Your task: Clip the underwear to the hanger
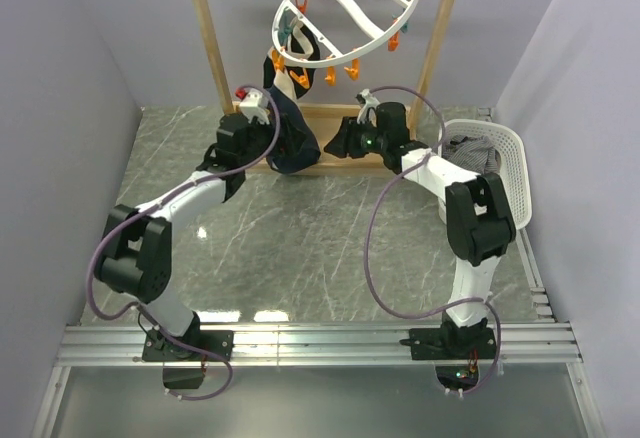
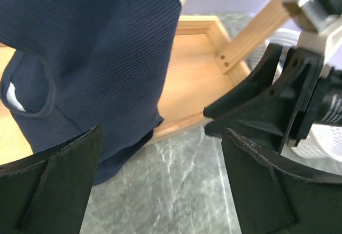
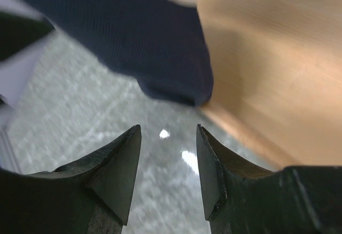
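The dark navy underwear [image 1: 293,136] hangs by its beige waistband from orange clips at the lower edge of the tilted white ring hanger [image 1: 396,26]. Its bottom end reaches the rack's base. My left gripper [image 1: 268,151] is open and empty in front of the cloth. In the left wrist view [image 2: 160,138] the underwear [image 2: 96,47] hangs beyond the left finger. My right gripper [image 1: 336,142] is open and empty just right of the cloth. In the right wrist view [image 3: 168,130] the cloth's lower corner [image 3: 144,36] lies ahead of the fingertips, apart from them.
The wooden rack frame [image 1: 215,43] holds the hanger, and its base [image 2: 192,79] lies behind the cloth. A white basket [image 1: 512,183] with grey cloth [image 1: 470,151] stands at the right. The right gripper [image 2: 256,106] shows close in the left wrist view.
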Controlling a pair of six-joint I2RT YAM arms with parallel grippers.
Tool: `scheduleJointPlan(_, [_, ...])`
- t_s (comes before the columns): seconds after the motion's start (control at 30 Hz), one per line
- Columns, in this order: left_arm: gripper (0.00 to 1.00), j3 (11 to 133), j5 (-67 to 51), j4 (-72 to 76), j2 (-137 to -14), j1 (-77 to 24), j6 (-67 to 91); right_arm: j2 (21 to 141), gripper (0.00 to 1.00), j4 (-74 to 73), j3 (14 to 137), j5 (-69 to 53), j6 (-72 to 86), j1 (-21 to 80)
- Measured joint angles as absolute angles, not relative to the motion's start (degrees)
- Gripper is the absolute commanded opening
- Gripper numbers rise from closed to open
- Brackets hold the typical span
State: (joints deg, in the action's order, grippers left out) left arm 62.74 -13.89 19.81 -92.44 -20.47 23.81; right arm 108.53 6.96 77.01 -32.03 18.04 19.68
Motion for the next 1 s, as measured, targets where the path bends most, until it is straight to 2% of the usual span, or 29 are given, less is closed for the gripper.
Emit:
scheduleJointPlan(0.13, [0.89,66.1,-7.3,19.1,-97.0,-22.5,23.4,112.8,0.53,10.3,81.6,-33.2,22.9,18.6])
scheduleJointPlan(0.23, [0.8,69.6,-4.5,18.0,-100.4,-22.7,23.2,114.9,0.53,12.5,84.8,-34.1,25.6,17.7])
scheduleJointPlan(0.27, [0.72,70.5,-3.7,17.9,-101.4,-22.5,23.2,115.5,0.53,13.2,85.7,-34.3,26.3,17.3])
scheduleJointPlan(0.33, [0.63,71.6,-2.7,17.7,-102.8,-22.2,23.1,116.6,0.54,14.7,87.4,-35.0,27.8,16.8])
scheduleJointPlan(0.37, [0.51,72.0,-2.3,17.6,-103.4,-22.0,23.0,117.4,0.55,15.6,88.3,-35.5,28.7,16.7])
scheduleJointPlan(0.4, [0.45,72.3,-2.1,17.2,-103.8,-21.8,23.1,118.2,0.56,16.3,89.3,-35.9,29.4,16.6])
scheduleJointPlan(0.5, [0.28,72.6,-2.2,16.5,-104.1,-21.1,22.6,121.2,0.62,18.8,92.2,-37.5,32.5,16.2])
scheduleJointPlan(0.53, [0.2,72.6,-2.5,16.5,-104.1,-20.9,22.2,122.6,0.67,19.9,93.4,-38.0,33.9,16.2])
scheduleJointPlan(0.57, [0.08,72.6,-2.9,16.4,-104.1,-20.8,22.1,124.2,0.69,20.7,94.5,-38.8,35.6,16.2])
scheduleJointPlan(0.6, [0.04,72.6,-3.2,16.3,-104.1,-20.6,22.0,125.4,0.7,21.3,95.5,-39.4,36.9,16.2])
scheduleJointPlan(0.67, [0.0,72.7,-3.6,15.9,-104.1,-20.2,21.1,128.6,0.73,22.9,98.0,-40.3,40.3,16.2])
scheduleJointPlan(1.0, [0.0,72.7,-8.9,14.6,-104.1,-17.0,18.5,135.4,0.8,28.4,101.9,-41.6,51.5,16.6])
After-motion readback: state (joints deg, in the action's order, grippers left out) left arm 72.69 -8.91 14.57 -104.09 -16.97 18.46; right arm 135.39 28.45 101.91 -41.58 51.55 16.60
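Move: The underwear's loose side cloth is about 6 cm ahead of the left hand, 2 cm left and 4 cm lower. The right hand faces the free end of its waistband, some 7 cm ahead, 7 cm left and about 1 cm lower. The orange clip holding the underwear is 3 cm ahead of and 14 cm above the left hand, straight in line; the black underwear is 10 cm ahead, 2 cm right and 10 cm higher. The left fingers shut from wide open to pinch the hanging navy cloth, after going forward about 6 cm and sinking a few, then ease slightly left. Meanwhile the right hand heads some 10 cm forward and a little left towards the free waistband end, rising and sinking again, its fingertips tilting up to nearly level and its fingers spreading wider without gripping. ##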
